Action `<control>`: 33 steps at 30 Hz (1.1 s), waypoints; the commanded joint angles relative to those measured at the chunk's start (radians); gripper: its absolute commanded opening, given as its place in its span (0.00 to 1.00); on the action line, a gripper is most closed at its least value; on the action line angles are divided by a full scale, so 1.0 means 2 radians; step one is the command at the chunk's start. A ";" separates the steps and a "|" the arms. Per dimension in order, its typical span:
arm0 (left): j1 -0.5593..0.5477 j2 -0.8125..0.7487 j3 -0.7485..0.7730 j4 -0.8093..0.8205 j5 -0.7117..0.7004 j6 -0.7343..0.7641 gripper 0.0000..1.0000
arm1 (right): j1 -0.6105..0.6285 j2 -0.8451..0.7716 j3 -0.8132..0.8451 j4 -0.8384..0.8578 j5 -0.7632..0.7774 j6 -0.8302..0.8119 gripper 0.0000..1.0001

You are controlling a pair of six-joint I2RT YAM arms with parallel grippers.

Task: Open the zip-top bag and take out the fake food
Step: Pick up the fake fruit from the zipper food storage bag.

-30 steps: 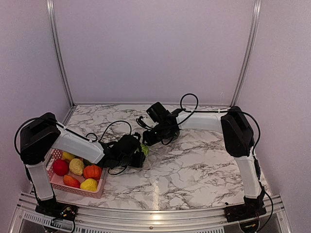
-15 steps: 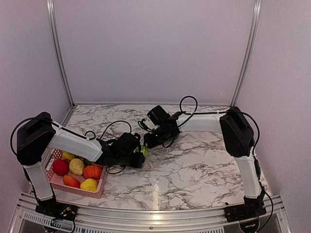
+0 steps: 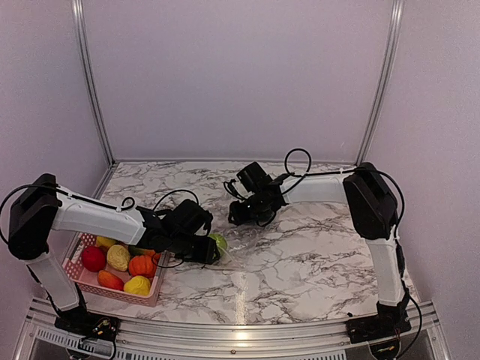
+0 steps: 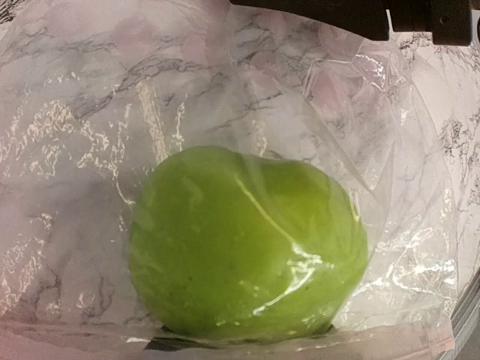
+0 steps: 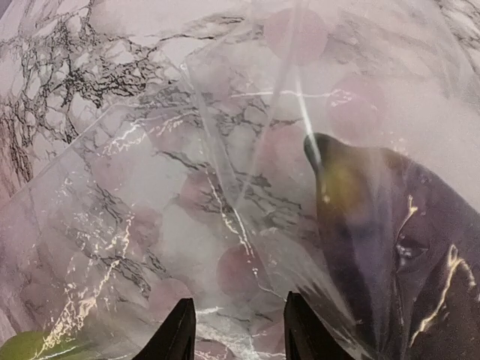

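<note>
The clear zip-top bag (image 3: 234, 241) lies crumpled on the marble between my two grippers. My left gripper (image 3: 204, 249) is shut on a glossy green fruit (image 4: 247, 244). Bag film is still draped over the fruit, which fills the left wrist view and hides the fingers. My right gripper (image 5: 236, 330) hovers over the bag's far end, open, with only film below its fingertips (image 5: 178, 330). A dark shape shows through the film at the right of the right wrist view. Other fake food, red, yellow and orange (image 3: 141, 265), sits in the pink basket.
The pink mesh basket (image 3: 81, 279) stands at the near left beside the left arm. Black cables loop over the marble behind both wrists (image 3: 176, 196). Walls close the table at the back and on both sides.
My left gripper has drawn back toward the near left, bringing the green fruit with it. The right gripper's jaws have spread wider and it has shifted slightly right.
</note>
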 commanded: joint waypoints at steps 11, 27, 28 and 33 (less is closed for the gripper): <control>-0.001 -0.052 -0.029 -0.065 0.076 -0.020 0.28 | -0.016 -0.013 -0.015 0.039 0.002 0.020 0.39; -0.004 -0.142 -0.050 -0.154 0.065 -0.028 0.28 | -0.022 -0.010 -0.015 0.047 0.000 0.018 0.39; -0.004 -0.152 -0.052 -0.165 0.063 -0.031 0.28 | -0.022 -0.009 -0.015 0.047 -0.001 0.018 0.39; -0.004 -0.214 -0.060 -0.215 0.037 -0.057 0.29 | -0.022 -0.009 -0.018 0.051 -0.004 0.019 0.39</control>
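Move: The green fruit is already in the left hand but still under the clear bag's film; the pink basket it is bound for has its middle about 26 cm to this hand's left, 5 cm back and slightly lower. In the basket, the orange fruit sits some 19 cm left and 4 cm back, the yellow lemon 20 cm left and 10 cm back. The bag's middle lies roughly 7 cm right, 4 cm ahead. From the right hand the green fruit is about 11 cm back and 4 cm left. The green fruit, kept in the left fingers' steady grip, is drawn back out through the bag's mouth about 4 cm, nearly level, then lifted and carried left towards the basket, rising nearly 5 cm; meanwhile the fingers tip some 10 degrees nearer to straight down. The right hand eases about 2 cm forward over the bag, its fingers still part-open. ##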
